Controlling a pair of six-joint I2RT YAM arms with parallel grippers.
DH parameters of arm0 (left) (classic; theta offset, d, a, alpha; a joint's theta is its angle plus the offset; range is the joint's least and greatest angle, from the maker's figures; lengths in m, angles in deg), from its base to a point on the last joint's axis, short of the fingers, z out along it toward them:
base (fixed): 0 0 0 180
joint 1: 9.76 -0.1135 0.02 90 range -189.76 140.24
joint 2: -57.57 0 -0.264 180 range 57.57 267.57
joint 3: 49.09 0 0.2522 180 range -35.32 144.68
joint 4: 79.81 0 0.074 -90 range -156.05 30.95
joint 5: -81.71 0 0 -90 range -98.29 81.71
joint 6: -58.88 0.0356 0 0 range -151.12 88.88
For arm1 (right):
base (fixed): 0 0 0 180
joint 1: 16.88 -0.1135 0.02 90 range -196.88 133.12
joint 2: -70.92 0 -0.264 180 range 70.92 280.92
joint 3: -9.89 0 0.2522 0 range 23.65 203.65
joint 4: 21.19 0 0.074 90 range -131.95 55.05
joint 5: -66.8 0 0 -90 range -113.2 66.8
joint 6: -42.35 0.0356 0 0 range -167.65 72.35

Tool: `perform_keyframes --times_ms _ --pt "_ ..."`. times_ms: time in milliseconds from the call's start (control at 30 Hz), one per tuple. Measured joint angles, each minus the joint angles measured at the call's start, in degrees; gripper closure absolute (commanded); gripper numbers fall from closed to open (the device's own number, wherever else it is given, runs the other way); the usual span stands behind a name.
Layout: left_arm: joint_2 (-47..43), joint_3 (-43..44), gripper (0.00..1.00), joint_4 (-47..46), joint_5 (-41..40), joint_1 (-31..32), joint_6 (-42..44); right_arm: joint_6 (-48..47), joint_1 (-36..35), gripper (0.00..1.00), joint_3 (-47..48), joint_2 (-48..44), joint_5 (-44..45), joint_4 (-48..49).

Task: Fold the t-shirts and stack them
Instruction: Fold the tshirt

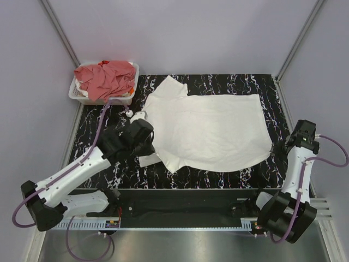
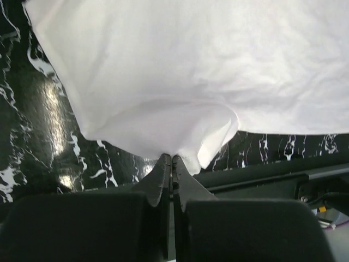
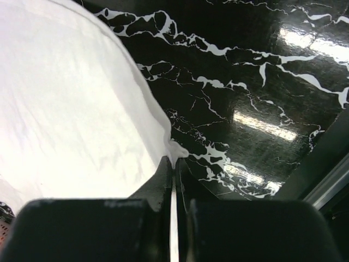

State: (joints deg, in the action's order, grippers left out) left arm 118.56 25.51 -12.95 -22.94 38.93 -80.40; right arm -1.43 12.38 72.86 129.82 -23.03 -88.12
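Observation:
A plain white t-shirt point(image 1: 210, 128) lies spread on the black marbled table point(image 1: 229, 84). My left gripper point(image 1: 146, 143) is shut on the shirt's near-left part; in the left wrist view the cloth point(image 2: 180, 82) bunches at the closed fingertips point(image 2: 172, 159). My right gripper point(image 1: 279, 146) is shut on the shirt's near-right corner; in the right wrist view the white cloth point(image 3: 65, 109) ends in a pinched corner at the closed fingertips point(image 3: 173, 161). Salmon-red t-shirts point(image 1: 106, 78) are heaped in the basket at the back left.
A white plastic basket point(image 1: 77, 95) stands at the table's back left corner. Grey walls close in the table on three sides. A black rail point(image 1: 185, 203) runs along the near edge between the arm bases.

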Motion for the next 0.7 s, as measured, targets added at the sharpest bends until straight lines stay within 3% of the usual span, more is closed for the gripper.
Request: perform_keyframes --times_ms 433,700 --pt "23.8 20.0 1.00 -1.4 5.5 -18.2 16.7 -2.9 -0.7 1.00 9.0 20.4 -4.3 3.7" --pt "37.0 30.3 1.00 -1.9 8.3 -24.0 21.5 -2.9 -4.4 1.00 16.9 31.0 -4.4 4.8"
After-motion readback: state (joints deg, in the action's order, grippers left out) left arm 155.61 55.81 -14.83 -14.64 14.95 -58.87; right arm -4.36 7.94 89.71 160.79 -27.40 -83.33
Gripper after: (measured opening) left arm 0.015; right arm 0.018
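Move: Both hands hold the white t-shirt's near side raised. From the left hand, the far sleeve lies some 44 cm ahead, 6 cm right and 17 cm below; the collar is about 28 cm ahead and 10 cm left, the clothes basket roughly 45 cm ahead and 30 cm left. From the right hand, the far hem corner lies about 37 cm ahead, 3 cm left and 11 cm below. Still pinching, both hands carry the near side forward over the shirt, left some 18 cm, right about 8 cm, sinking slightly. ##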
